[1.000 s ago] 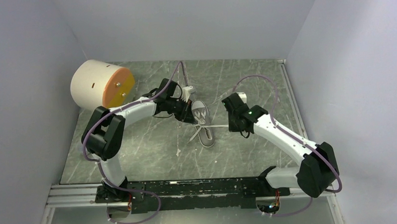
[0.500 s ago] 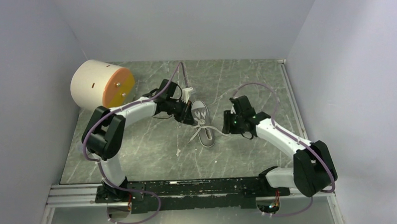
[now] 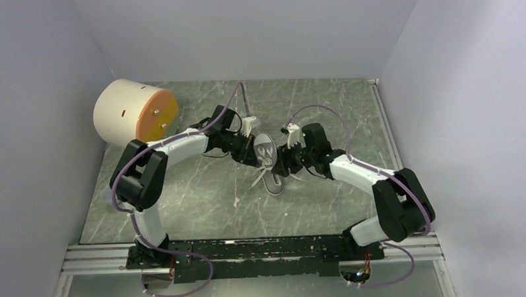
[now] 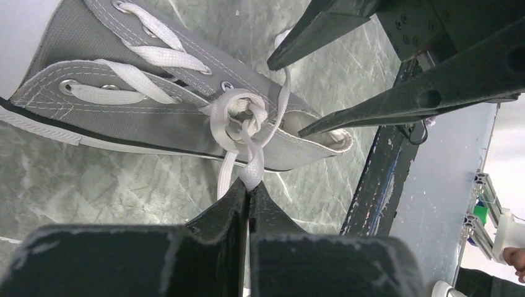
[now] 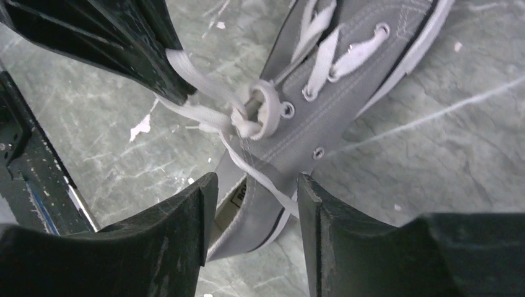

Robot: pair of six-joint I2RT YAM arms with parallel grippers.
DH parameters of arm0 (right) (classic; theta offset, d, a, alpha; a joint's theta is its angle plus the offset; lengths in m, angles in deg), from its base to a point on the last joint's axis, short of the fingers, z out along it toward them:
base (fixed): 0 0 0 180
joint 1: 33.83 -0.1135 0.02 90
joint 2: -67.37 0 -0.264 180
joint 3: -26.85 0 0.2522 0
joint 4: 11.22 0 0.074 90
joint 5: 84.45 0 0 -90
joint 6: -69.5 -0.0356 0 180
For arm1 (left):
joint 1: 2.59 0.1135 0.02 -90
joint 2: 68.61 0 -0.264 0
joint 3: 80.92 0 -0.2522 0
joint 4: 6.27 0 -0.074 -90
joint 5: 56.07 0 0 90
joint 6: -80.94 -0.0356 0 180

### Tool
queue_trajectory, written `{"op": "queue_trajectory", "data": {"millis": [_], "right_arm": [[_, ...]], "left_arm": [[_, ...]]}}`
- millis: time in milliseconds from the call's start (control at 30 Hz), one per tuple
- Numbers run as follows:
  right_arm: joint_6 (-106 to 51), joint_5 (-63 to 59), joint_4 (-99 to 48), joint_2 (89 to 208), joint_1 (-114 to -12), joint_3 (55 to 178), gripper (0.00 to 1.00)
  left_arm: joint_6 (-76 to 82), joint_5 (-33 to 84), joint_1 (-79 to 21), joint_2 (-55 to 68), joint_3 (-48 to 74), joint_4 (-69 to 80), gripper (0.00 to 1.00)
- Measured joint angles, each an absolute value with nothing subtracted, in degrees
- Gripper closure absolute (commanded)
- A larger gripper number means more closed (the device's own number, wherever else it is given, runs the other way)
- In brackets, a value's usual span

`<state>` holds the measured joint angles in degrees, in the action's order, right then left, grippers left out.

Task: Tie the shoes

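Note:
The grey canvas shoe lies mid-table, white toe cap pointing away from the arm bases. Its white laces are bunched into a loose knot over the top eyelets. My left gripper is shut on a loop of lace coming out of that knot, just left of the shoe. My right gripper is open and straddles the heel end of the shoe. One lace strand runs across the gap, touching neither finger. In the top view the left gripper and right gripper flank the shoe.
A big white cylinder with an orange face lies at the back left. Pale walls close in three sides. A metal rail carries the arm bases at the near edge. A small white scrap lies on the grey marbled tabletop.
My right gripper let go of the lace it had pulled taut to the right, opened, and swung left to the shoe's heel. The left gripper kept still with its lace.

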<state>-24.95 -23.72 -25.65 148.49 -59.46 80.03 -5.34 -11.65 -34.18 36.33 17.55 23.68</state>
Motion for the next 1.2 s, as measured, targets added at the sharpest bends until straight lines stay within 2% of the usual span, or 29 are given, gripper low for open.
{"op": "queue_trajectory", "data": {"millis": [133, 467, 800, 1200], "right_arm": [[-22.98, -25.91, -24.34, 150.59, -59.51, 81.54, 0.61], [-22.44, -27.48, -23.51, 149.6, -59.51, 81.32, 1.0], [-25.63, -24.25, -24.01, 147.62, -59.51, 81.32, 1.0], [-34.15, -22.89, -23.77, 146.48, -59.51, 81.32, 1.0]], "left_arm": [[-5.27, -11.81, -34.18, 36.4, 17.55, 23.68, 0.95], [-5.27, -11.89, -34.18, 36.42, 17.53, 24.25, 0.95], [-5.62, -11.94, -34.31, 36.4, 17.99, 25.45, 0.94], [-12.0, -8.46, -39.08, 36.4, 17.99, 31.7, 0.93]]}}
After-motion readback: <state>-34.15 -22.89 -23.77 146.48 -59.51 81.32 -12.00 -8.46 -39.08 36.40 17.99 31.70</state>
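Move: Between the right hand's open fingers lies the lace end it will take, about 1 cm to its left and level with it. From that hand the knot is some 3 cm left, 2 cm ahead and 2 cm lower; the shoe opening lies about 4 cm back, 2 cm left and 4 cm below. The left hand, already pinching the other lace, has the knot about 3 cm right, 1 cm ahead and 2 cm below. Closing on the lace strand between its fingers, the right hand edges about 1 cm left and up and pinches it, then lifts another 1.5 cm or so with it. The left hand keeps its grip on the other lace and, only late on, draws it about 4 cm back towards the heel and 2 cm down, turning slightly clockwise. ##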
